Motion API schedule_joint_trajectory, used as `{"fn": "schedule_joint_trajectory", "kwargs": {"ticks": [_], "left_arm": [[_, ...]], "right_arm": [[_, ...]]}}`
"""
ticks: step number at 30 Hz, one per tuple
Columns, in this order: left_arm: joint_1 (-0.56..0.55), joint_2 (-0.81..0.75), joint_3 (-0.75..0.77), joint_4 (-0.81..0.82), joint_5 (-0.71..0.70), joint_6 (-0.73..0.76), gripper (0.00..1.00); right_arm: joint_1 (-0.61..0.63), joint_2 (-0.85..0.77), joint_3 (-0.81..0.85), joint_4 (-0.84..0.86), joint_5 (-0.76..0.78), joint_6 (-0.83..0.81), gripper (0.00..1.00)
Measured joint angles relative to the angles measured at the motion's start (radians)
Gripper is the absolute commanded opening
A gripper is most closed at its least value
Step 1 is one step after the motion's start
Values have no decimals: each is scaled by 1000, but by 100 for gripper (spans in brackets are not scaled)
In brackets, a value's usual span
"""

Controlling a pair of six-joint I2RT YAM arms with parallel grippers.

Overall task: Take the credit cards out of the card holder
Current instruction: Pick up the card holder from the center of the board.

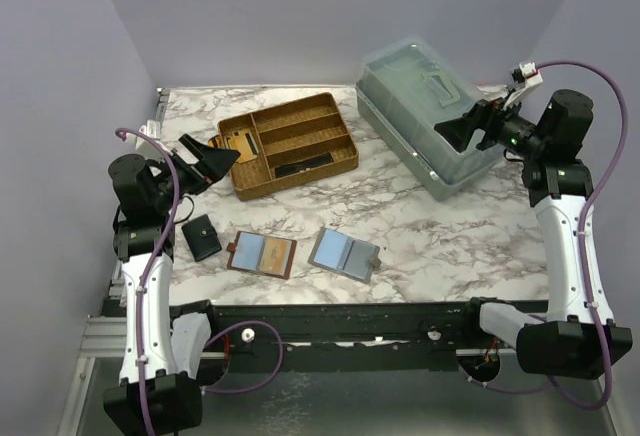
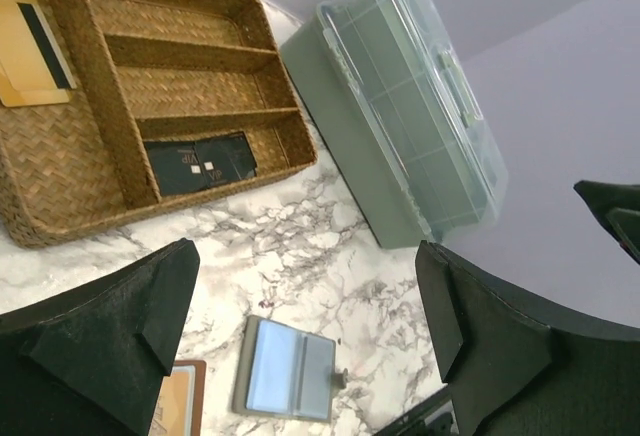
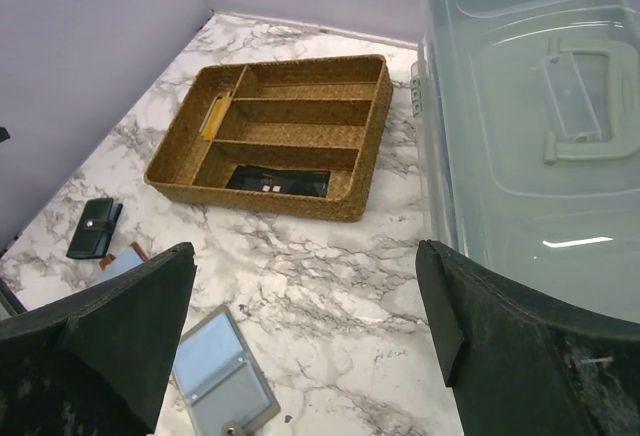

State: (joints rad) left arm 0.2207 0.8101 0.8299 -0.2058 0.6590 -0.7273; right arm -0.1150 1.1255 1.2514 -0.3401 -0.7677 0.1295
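Note:
The card holder [image 1: 203, 237] is a small black wallet lying closed, strap snapped, on the marble near the left arm; the right wrist view shows the card holder [image 3: 95, 228] at its left edge. The credit cards are visible. My left gripper [image 1: 215, 161] hangs open above the table, up and to the right of the wallet, and holds nothing. In the left wrist view the left gripper [image 2: 310, 336] frames bare marble and a grey holder. My right gripper [image 1: 462, 134] is open in the air at the far right, beside the plastic box; the right gripper [image 3: 305, 336] is empty.
A grey-outside holder [image 1: 344, 255] and a brown holder [image 1: 262, 254] lie open at the front centre. A wicker tray [image 1: 300, 178] behind them holds gold-tan cards [image 1: 240, 142] and black VIP cards. A lidded clear plastic box [image 1: 430, 106] fills the back right.

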Motion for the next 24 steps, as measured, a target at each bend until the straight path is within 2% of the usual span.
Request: {"fn": "schedule_joint_trajectory", "kwargs": {"ticks": [9,16,18,24], "left_arm": [[-73,0,0,-34,62,37,99],[-149,-11,0,-113,66,95,98],[-189,-21,0,-134,52,108,96],[-399,-34,-8,-205,-67,146,92]], "right_arm": [[-5,0,0,-16,-51,-50,99],[-9,3,0,-81,-208,-191,100],[-10,8,-2,-122,-281,-269,100],[-10,8,-23,-258,-418,-499,99]]}}
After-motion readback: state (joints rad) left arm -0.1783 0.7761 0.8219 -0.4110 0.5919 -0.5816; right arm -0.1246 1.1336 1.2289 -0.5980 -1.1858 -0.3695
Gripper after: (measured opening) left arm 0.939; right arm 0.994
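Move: The grey card holder, open near the middle of the board, lies about 22 cm to the left hand's right, 11 cm back and some 27 below. From that hand the brown card holder is 4 cm right and 11 back, the wicker tray 8 right and 15 ahead. From the right hand the grey holder is 17 cm left, 14 back and 33 down; the green case is 13 ahead, straight on, and 24 down. The grey card holder draws both empty, open hands in from their sides. The left sweeps about 9 cm right and 6 back, sinking 4, away from the tray and turning some 20 degrees clockwise; the right starts slower, then comes back about 5 cm, left and down less, away from the green case, swinging roughly 25 degrees counter-clockwise. ##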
